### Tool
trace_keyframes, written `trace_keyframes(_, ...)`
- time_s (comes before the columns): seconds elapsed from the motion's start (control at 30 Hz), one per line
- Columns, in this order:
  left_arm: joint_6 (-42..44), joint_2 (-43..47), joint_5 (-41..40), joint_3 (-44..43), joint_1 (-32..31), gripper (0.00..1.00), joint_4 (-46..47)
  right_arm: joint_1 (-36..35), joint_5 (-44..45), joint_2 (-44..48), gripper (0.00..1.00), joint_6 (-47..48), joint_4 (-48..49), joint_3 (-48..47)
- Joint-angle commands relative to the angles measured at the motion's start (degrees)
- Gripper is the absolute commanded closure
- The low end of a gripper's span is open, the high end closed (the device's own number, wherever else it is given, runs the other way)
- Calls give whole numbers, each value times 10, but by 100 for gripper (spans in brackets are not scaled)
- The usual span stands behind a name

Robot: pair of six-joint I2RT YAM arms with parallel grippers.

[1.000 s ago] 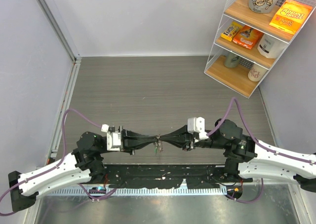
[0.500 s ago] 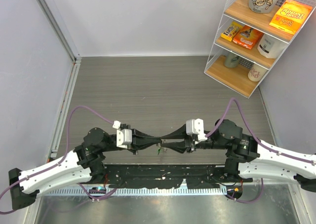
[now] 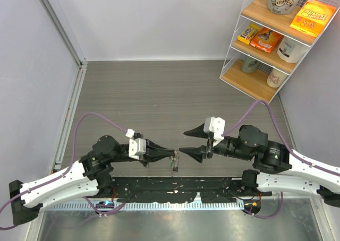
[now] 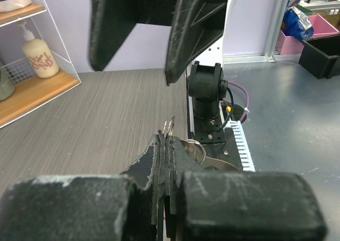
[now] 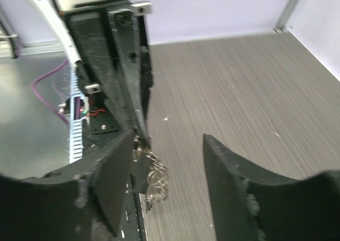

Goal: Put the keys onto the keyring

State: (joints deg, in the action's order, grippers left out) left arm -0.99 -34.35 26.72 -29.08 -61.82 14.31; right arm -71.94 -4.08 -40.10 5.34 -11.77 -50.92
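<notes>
My left gripper is shut on the keyring, a bunch of silvery loops with small keys that hangs from its tips just above the table's near edge. In the left wrist view the shut fingers pinch thin metal, and a ring shows beside them. My right gripper is open and empty, facing the left gripper's tips from the right. In the right wrist view its jaws stand wide, with the keyring hanging beside the left finger. I cannot tell the single keys apart.
A white wire shelf with boxes, mugs and bottles stands at the back right. A black base strip runs along the near edge below both grippers. Grey walls close the left and back.
My right gripper has opened, let go of the keyring and drawn back to the right. My left gripper still holds the keyring and has moved slightly right and nearer.
</notes>
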Motion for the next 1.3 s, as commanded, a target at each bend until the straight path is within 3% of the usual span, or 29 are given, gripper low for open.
trace_keyframes(0.0,7,5,15,-26,-1,100,24,-3,109,5,34,-31,-54,-30)
trace_keyframes(0.23,6,-6,29,-29,-1,100,27,-3,254,-16,22,-80,-154,-71)
trace_keyframes(0.37,6,-11,32,-29,-1,100,28,-3,402,-27,19,-165,-223,-68)
trace_keyframes(0.43,6,-15,35,-27,-1,100,29,-3,433,-27,15,-216,-243,-62)
trace_keyframes(0.57,7,-19,31,-26,-1,100,34,-1,410,-27,1,-243,-288,-74)
trace_keyframes(0.6,6,-19,31,-24,-1,100,35,-2,410,-28,5,-247,-295,-75)
trace_keyframes(0.93,0,-18,68,-25,-1,100,37,-2,477,-47,4,-334,-406,-90)
trace_keyframes(1.07,-1,-20,88,-28,-1,100,30,-3,446,-59,5,-333,-421,-117)
trace_keyframes(1.27,1,-1,102,-34,-1,100,12,-3,360,-50,5,-253,-383,-138)
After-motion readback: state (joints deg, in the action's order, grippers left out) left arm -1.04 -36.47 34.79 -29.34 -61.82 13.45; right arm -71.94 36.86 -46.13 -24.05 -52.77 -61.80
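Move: The keyring is already pinched in the shut left fingertips, its middle about 2 cm right of the left hand point and 2 cm below it. From the right hand, half open and empty, it sits some 3 cm to the left, 3 cm back and 4 cm lower. The keys dangle beneath, roughly 3 cm lower than the ring and level with it otherwise. Out to the right, forward and down, the empty right hand backs away from the keyring, ending some 15 cm from its start and easing slightly back up and left at the end. It swings about 50 degrees clockwise and tips down while its fingers spread from half to fully open. The left hand keeps its pinch on the ring and draws it about 2 cm back and a little down. ##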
